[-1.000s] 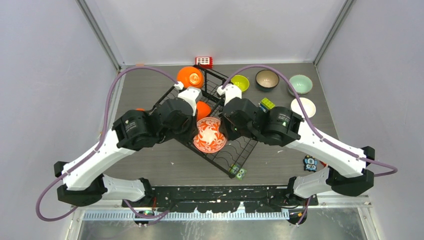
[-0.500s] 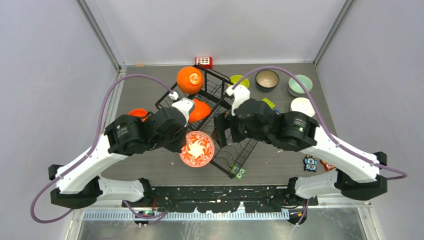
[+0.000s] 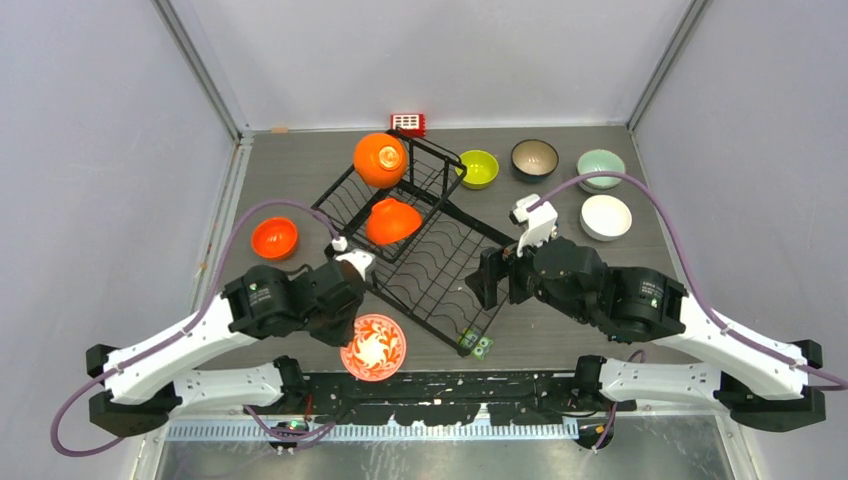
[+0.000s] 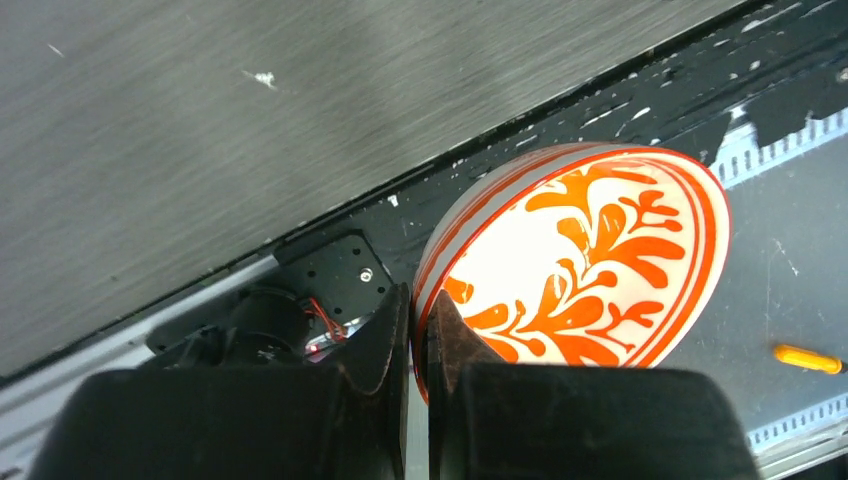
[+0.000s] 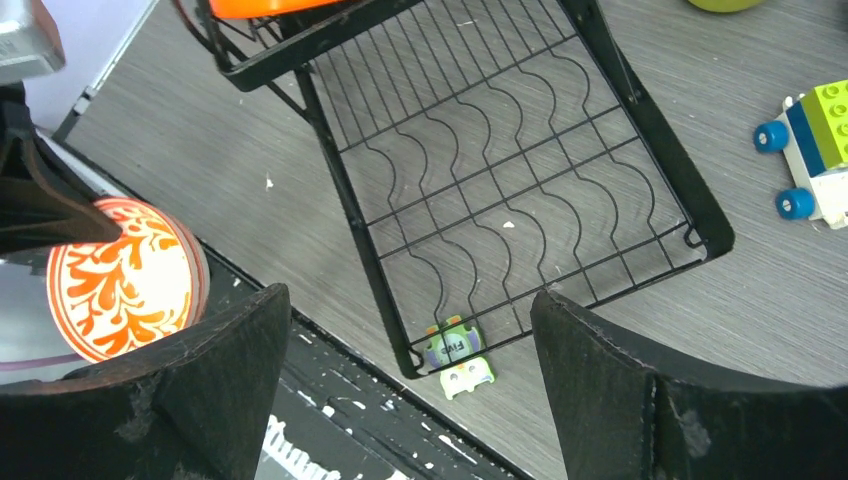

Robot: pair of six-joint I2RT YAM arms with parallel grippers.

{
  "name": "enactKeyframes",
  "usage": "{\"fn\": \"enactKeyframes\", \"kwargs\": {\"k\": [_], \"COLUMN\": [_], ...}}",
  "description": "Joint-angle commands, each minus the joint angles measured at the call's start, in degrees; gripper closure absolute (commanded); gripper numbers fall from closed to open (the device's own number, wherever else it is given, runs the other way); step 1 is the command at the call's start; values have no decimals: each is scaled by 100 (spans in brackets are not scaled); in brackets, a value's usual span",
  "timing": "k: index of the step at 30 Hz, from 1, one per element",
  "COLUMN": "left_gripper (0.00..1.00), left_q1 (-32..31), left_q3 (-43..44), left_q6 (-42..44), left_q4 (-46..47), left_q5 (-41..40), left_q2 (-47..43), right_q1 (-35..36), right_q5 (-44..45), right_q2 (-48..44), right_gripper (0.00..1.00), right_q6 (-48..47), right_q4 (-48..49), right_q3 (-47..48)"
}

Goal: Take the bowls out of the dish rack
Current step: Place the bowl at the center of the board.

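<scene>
The black wire dish rack (image 3: pixel 440 270) lies in the middle of the table. Two glossy orange bowls rest in its far section, one (image 3: pixel 381 160) at the back corner and one (image 3: pixel 392 220) tilted by the hinge. My left gripper (image 4: pixel 418 300) is shut on the rim of the white bowl with the red floral pattern (image 4: pixel 590 260), holding it opening up over the table's near edge (image 3: pixel 372 347). My right gripper (image 5: pixel 408 300) stands wide open and holds nothing, above the near corner of the rack (image 5: pixel 500 170).
Bowls stand on the table: orange (image 3: pixel 273 237) at left, lime green (image 3: pixel 479 168), dark brown (image 3: pixel 534 158), pale mint (image 3: pixel 600 167) and white (image 3: pixel 606 216) at back right. A red gridded block (image 3: pixel 407 123) is behind the rack, a toy figure (image 5: pixel 455 355) at its near corner, a brick car (image 5: pixel 820 150) at right.
My left arm lowered the floral bowl from above the rack toward the near edge. My right gripper opened and drew back to the right.
</scene>
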Motion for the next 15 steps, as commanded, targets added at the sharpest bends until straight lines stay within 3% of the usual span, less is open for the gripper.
{"fn": "enactKeyframes", "kwargs": {"k": [1, 15], "left_gripper": [100, 100], "left_q1": [-7, -7], "left_q3": [-792, -3140], "left_q6": [-882, -2498], "left_q4": [969, 2608], "left_q5": [220, -368], "left_q2": [-351, -1204], "right_q1": [8, 3], "right_q5": [485, 731], "right_q2": [-325, -638], "right_gripper": [7, 7], "right_q6": [140, 400], "right_q4": [674, 1193], "right_q3": [-410, -1429]}}
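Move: The left hand holds the patterned bowl high over the board's front edge; the bare board it seems bound for lies about 10 cm ahead and 20 cm below. From this hand, the owl toy is 7 cm ahead, 19 cm right; the rack's middle 28 cm ahead, 11 cm right; the orange bowl 33 cm ahead, 25 cm left. From the right hand, that spot is 2 cm ahead, 21 cm left, 30 cm below. Still pinching the bowl's rim, the left hand sinks some 10 cm, turning counter-clockwise; the right sinks 4. ##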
